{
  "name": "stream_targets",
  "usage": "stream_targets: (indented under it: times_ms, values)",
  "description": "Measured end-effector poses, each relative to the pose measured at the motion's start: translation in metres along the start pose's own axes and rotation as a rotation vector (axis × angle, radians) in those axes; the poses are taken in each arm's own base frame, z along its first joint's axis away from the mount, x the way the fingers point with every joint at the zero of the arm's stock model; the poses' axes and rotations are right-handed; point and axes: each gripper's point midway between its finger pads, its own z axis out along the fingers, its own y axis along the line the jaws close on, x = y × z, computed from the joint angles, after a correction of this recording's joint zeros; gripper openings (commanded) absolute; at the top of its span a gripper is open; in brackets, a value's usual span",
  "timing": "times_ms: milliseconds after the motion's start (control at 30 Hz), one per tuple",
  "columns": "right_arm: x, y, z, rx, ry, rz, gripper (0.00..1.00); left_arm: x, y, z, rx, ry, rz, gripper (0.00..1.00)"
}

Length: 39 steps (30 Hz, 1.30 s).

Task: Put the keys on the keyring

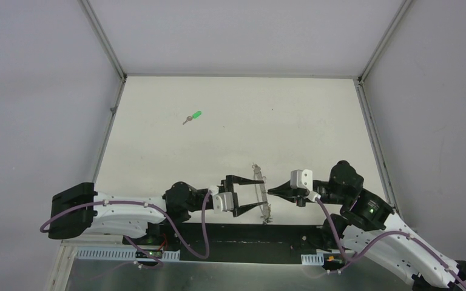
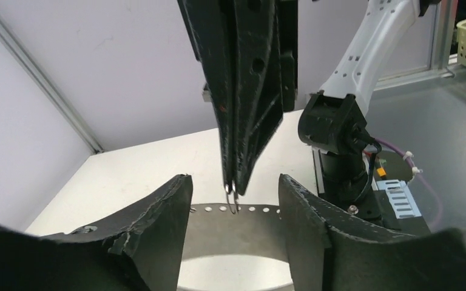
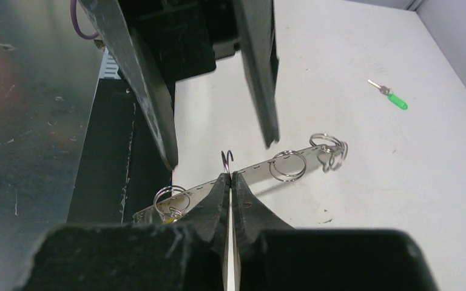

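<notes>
A green-headed key [image 1: 193, 116] lies alone on the far left of the white table [image 1: 315, 121]; it also shows in the right wrist view [image 3: 394, 100]. A thin perforated metal strip [image 3: 261, 170] carries several wire rings. My right gripper [image 3: 230, 176] is shut on the middle ring, the keyring [image 3: 227, 160], pinching its wire upright. A yellow bit [image 3: 168, 219] hangs from the near ring [image 3: 171, 199]. My left gripper [image 2: 235, 182] is open, its fingers [image 2: 176, 212] standing on either side of the strip [image 2: 236, 210] and the right gripper's tips [image 2: 236, 176].
Both grippers [image 1: 260, 195] [image 1: 270, 192] meet at the table's near edge, over the strip. In front of it is a black base rail [image 1: 279, 233]. Metal frame posts [image 1: 106, 42] and grey walls close in the table on three sides.
</notes>
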Motion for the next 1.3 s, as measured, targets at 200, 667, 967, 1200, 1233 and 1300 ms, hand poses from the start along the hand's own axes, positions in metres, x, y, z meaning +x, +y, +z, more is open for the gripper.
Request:
stream_targets:
  times_ms: [200, 667, 967, 1200, 1233, 1300]
  values:
    - [0.014, 0.004, -0.001, -0.02, 0.053, -0.006, 0.0, -0.026, 0.008, -0.012, -0.019, -0.024, 0.005, 0.74]
    - [0.04, 0.011, -0.003, -0.048, 0.16, 0.041, 0.0, -0.024, 0.081, -0.019, -0.4, 0.396, -0.233, 0.99]
    - [0.041, 0.01, -0.005, -0.026, 0.16, 0.068, 0.0, 0.048, 0.153, -0.055, -0.675, 0.744, -0.37, 0.99]
    - [0.051, 0.01, -0.001, -0.021, 0.192, 0.115, 0.0, 0.134, 0.167, -0.12, -0.888, 1.008, -0.681, 0.99]
    - [0.051, 0.009, 0.0, -0.02, 0.192, 0.119, 0.0, 0.145, 0.169, -0.128, -0.912, 1.038, -0.731, 0.99]
    - [0.052, 0.009, 0.002, -0.018, 0.189, 0.128, 0.0, 0.17, 0.171, -0.147, -0.96, 1.104, -0.858, 0.99]
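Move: Far out on the table, the green-tagged key lies about 38 cm ahead of the empty left hand, some 26 cm to its left and about 26 cm below. Level with that hand, the keyring hangs about 1 cm to its right and 5 cm below, held in the right fingertips. Seen from the right hand, the same key is roughly 38 cm ahead, 28 cm to the left and 24 cm below. Pulling away from the keyring, the left hand first backs off left and up about 3 cm, then swings some 20 cm forward and left, finally sinking well below its starting height towards the green-tagged key. Its half-open fingers spread fully as the wrist turns them from pointing right to mostly down. The right hand keeps its pinch on the keyring's small ring and lowers it about 5 cm, fingertips dipping slightly. ##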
